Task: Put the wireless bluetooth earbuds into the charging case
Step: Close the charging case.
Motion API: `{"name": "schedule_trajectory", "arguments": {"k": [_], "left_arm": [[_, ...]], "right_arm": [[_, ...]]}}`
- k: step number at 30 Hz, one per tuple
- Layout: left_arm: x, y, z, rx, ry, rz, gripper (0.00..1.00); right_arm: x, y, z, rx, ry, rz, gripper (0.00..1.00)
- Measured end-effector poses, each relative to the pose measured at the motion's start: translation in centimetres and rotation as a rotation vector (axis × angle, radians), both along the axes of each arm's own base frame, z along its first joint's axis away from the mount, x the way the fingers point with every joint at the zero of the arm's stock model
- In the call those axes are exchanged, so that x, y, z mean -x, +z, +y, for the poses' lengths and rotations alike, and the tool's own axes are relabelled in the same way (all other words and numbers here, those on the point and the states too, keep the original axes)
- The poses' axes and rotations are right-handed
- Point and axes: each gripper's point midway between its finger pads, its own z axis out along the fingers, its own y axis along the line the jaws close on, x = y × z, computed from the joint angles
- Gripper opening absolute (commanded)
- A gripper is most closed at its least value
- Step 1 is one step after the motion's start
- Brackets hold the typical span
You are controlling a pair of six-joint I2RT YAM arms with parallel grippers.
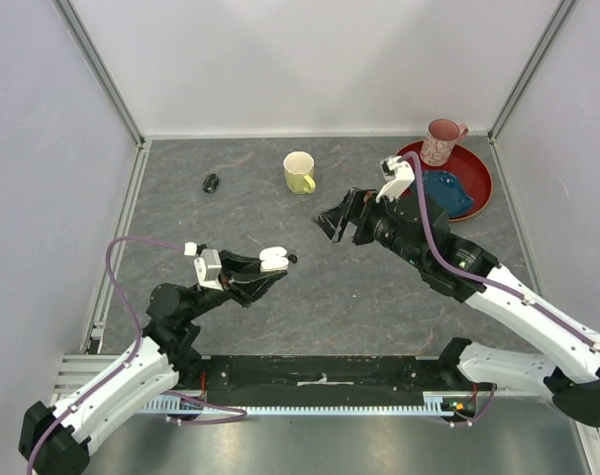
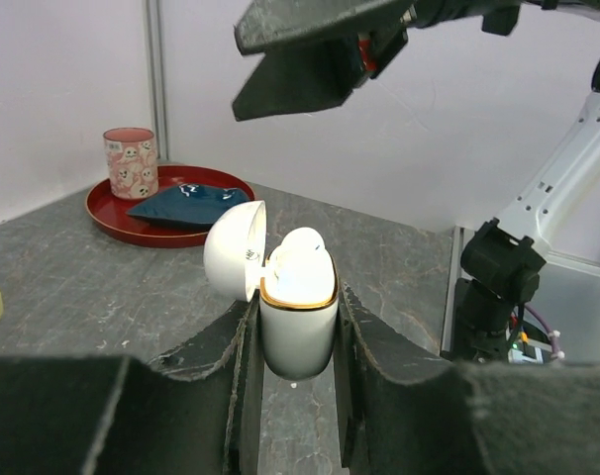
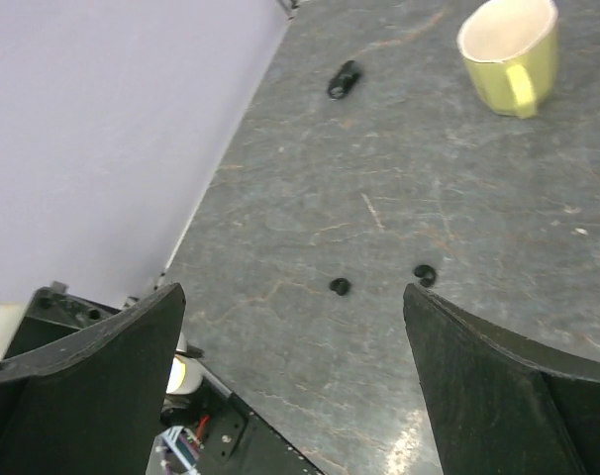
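Observation:
My left gripper (image 2: 296, 332) is shut on a white charging case (image 2: 298, 327), gold-rimmed, held upright above the table with its lid (image 2: 233, 249) swung open. A bright white rounded shape (image 2: 302, 255) rises from its opening, too glaring to read clearly. From above, the case (image 1: 273, 259) sits at the left gripper's (image 1: 268, 265) tip. My right gripper (image 1: 342, 216) hovers open with nothing between its fingers, up and right of the case. Under it, two tiny black earbuds (image 3: 340, 286) (image 3: 425, 275) lie on the table between its spread fingers (image 3: 132, 346).
A yellow mug (image 1: 299, 172) stands at the back centre, and a small black object (image 1: 211, 183) lies to its left. At the back right, a red tray (image 1: 478, 168) carries a pink cup (image 1: 443, 142) and a blue dish (image 1: 450, 192).

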Motion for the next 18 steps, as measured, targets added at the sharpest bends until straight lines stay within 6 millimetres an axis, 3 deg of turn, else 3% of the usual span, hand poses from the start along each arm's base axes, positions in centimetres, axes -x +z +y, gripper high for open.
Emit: {"name": "schedule_trajectory", "arguments": {"k": [3,10,18], "left_arm": [[0.4,-0.2,-0.2,-0.011,-0.027,-0.004,0.02],[1.3,-0.1,-1.2,-0.047,-0.109,-0.009,0.02],[2.1,-0.8,-2.0,-0.088,-0.188,0.001,0.02]], "right_arm": [[0.3,0.7,1.4,-0.03,0.062,-0.001,0.98],[1.2,-2.5,4.1,-0.043,0.181,0.088,0.98],[2.4,-3.6,6.1,-0.06,0.299,0.13,0.98]]}}
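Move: The open charging case lies about 12 cm to the right hand's left, 6 cm back and some 5 cm below; it sits in the left hand's closed fingers, right at the hand point. From the right hand, the yellow cup stands about 19 cm ahead, 8 cm left and the nearer black ear tip 10 cm left, level with it, both some 25 cm below. Open right gripper sweeps about 6 cm left, sinking towards the case, which left hand brings right and back. ##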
